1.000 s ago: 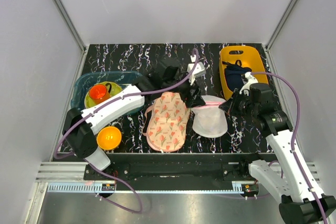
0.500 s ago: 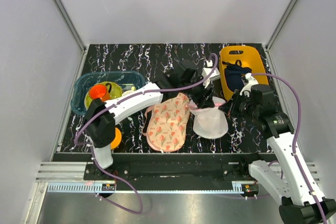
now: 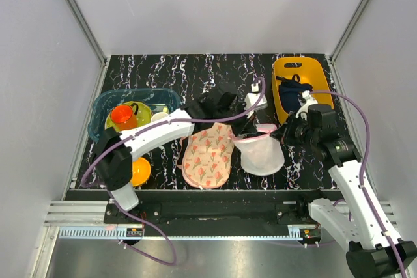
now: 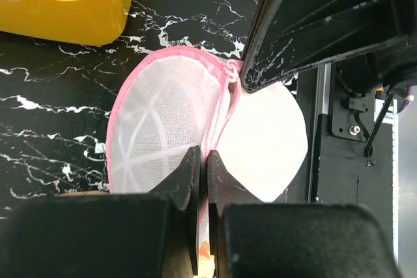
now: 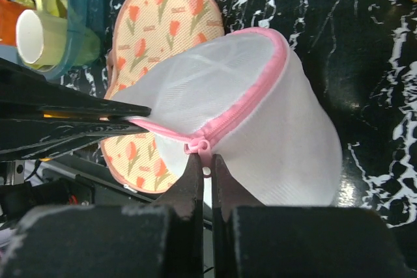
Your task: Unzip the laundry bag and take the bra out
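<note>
The laundry bag is a white mesh dome with pink zipper trim, held up right of centre above the table. My left gripper is shut on the pink trim at the bag's left rim. My right gripper is shut on the pink zipper pull at the bag's right side. In the right wrist view the left gripper's fingers pinch the trim to the left of the pull. The zipper line looks closed. The bra is hidden.
A floral peach pad lies just left of the bag. A yellow basket holding a dark navy garment stands at the back right. A teal tub with cups is at the left, an orange bowl near it.
My left arm came down to the bag, and its jaws, open before, closed on the pink trim. The bag's left rim is drawn up slightly. The right gripper kept its hold.
</note>
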Action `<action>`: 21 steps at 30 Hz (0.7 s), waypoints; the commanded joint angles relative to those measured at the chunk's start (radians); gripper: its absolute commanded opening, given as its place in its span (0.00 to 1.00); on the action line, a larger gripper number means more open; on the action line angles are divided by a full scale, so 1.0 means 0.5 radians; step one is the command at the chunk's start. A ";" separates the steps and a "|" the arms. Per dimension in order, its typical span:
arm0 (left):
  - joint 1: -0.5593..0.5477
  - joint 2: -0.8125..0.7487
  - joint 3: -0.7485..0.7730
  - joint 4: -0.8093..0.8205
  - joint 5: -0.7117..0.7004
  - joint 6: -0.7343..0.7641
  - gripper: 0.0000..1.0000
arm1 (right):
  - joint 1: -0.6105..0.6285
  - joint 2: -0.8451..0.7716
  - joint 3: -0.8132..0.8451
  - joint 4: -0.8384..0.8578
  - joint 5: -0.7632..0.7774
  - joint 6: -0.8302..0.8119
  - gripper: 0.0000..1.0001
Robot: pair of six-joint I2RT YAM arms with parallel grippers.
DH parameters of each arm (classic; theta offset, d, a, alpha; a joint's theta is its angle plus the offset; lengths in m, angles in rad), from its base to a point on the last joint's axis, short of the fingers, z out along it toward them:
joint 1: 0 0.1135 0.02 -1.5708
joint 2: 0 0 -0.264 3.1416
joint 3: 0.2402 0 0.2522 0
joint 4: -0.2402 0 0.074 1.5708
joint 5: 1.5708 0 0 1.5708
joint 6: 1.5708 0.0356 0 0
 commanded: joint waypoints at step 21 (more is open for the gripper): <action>0.200 -0.293 -0.096 -0.014 0.365 -0.118 0.69 | -0.122 0.123 0.141 0.174 -0.361 0.069 0.00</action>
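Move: The left gripper already pinches the laundry bag's pink zip band, and the zip pull, shut in the right gripper, lies about 6 cm to its right and roughly 1 cm back. From the left hand the bag's middle is some 7 cm below, about 2 cm right and 2 cm back; the flowered mat is about 14 cm left, 4 cm back. From the right hand the bag's middle is some 4 cm left, 2 cm back and 7 cm lower. Draw the left gripper about 4.5 cm to the left and some 2 cm up, away from the zip pull, keeping the band pinched; once it has come to a near stop, spread the fingers well over half open and let the band go. Keep the right gripper shut on the pull, giving some 3 cm left and a little up, rolling its left side up slightly, then easing partway back right. ##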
